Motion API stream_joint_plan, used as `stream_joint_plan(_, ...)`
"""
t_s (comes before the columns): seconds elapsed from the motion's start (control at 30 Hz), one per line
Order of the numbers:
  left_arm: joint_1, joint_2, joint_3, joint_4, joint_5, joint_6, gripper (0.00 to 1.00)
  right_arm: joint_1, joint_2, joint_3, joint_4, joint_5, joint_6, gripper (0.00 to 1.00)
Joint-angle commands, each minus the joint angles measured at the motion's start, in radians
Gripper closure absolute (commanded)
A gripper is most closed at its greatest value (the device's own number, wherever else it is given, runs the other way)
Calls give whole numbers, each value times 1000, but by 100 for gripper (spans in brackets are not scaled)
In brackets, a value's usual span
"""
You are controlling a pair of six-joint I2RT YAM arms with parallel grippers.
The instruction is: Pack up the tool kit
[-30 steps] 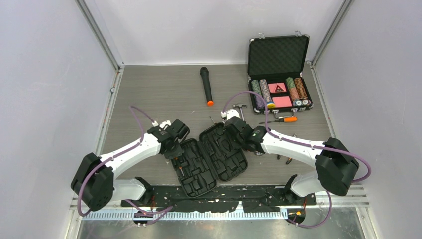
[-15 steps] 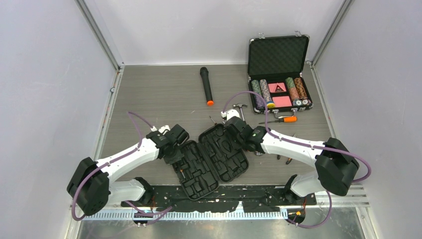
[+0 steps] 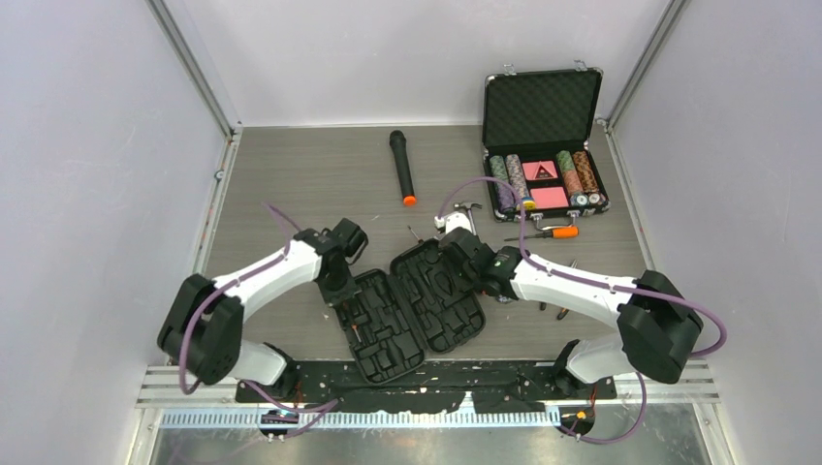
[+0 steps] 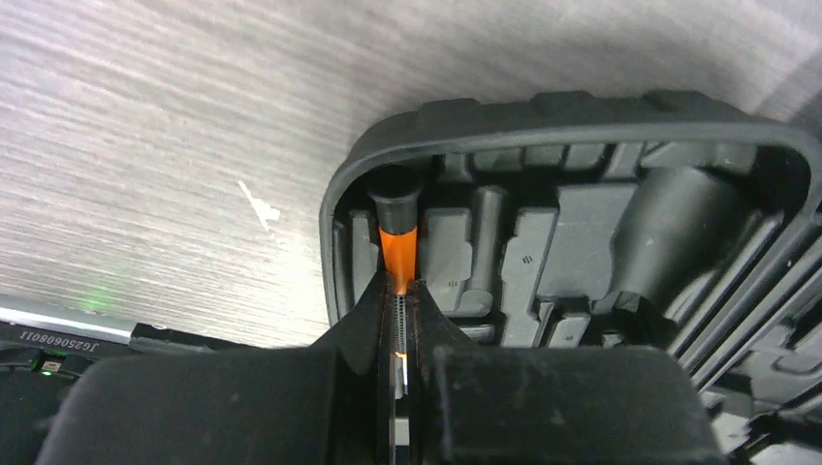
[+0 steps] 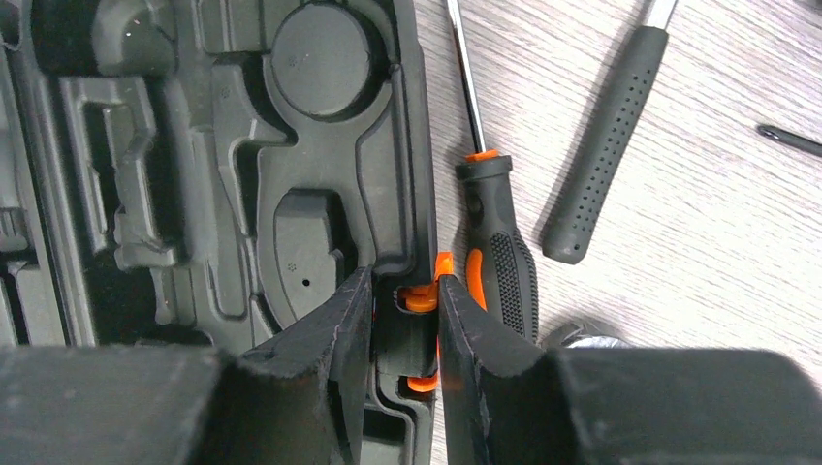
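Note:
The tool kit lies open and flat near the front of the table, its moulded slots facing up. My left gripper is at the far-left corner of its left half. In the left wrist view this gripper is shut, its tips against the orange handle of a small screwdriver lying in a slot. My right gripper is shut on the case's right rim at the orange latch. An orange-black screwdriver and a hammer's black handle lie on the table beside that rim.
Another orange-handled screwdriver lies in front of an open poker chip case at the back right. A black microphone lies at the back centre. Pliers show partly behind my right arm.
My left gripper has closed, and the left arm's elbow has swung to the right while the wrist stayed over the case corner. The right arm has not moved.

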Motion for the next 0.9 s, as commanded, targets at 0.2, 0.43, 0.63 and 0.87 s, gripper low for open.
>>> stream_joint_plan(0.2,162,202,150,232,-43,263,100,4,-101,-37,56,-42,102,76)
stream_joint_plan(0.43,190,195,154,248,-24,309,98,4,-110,-37,105,-98,176,71)
stream_joint_plan(0.63,190,68,119,235,-40,315,82,5,-114,-25,110,-81,193,70)
stream_joint_plan(0.87,188,-63,120,199,-53,328,69,4,-111,-17,91,-32,195,70)
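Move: Resting just below the closed left fingertips is the small screwdriver in the open case, its middle about 2 cm back, 1 cm to the right and 1 cm down. The case's left half centres some 9 cm right and 5 cm back of that hand, and its right half about 24 cm right and 4 cm forward. From the right hand, already gripping the case's right rim by the latch, the small screwdriver lies roughly 29 cm left, 10 cm back and 3 cm lower. Sweeping forward with shut fingers, the left hand runs nearly level along the small screwdriver's handle and comes off it towards the case's far rim. After about 6 cm it slows, opens about a quarter, drifts slightly left and lifts some 3 cm while its fingertips tilt forward. The right hand keeps its pinch on the right rim, barely shifting but rolling and twisting clockwise by under 10 degrees. ##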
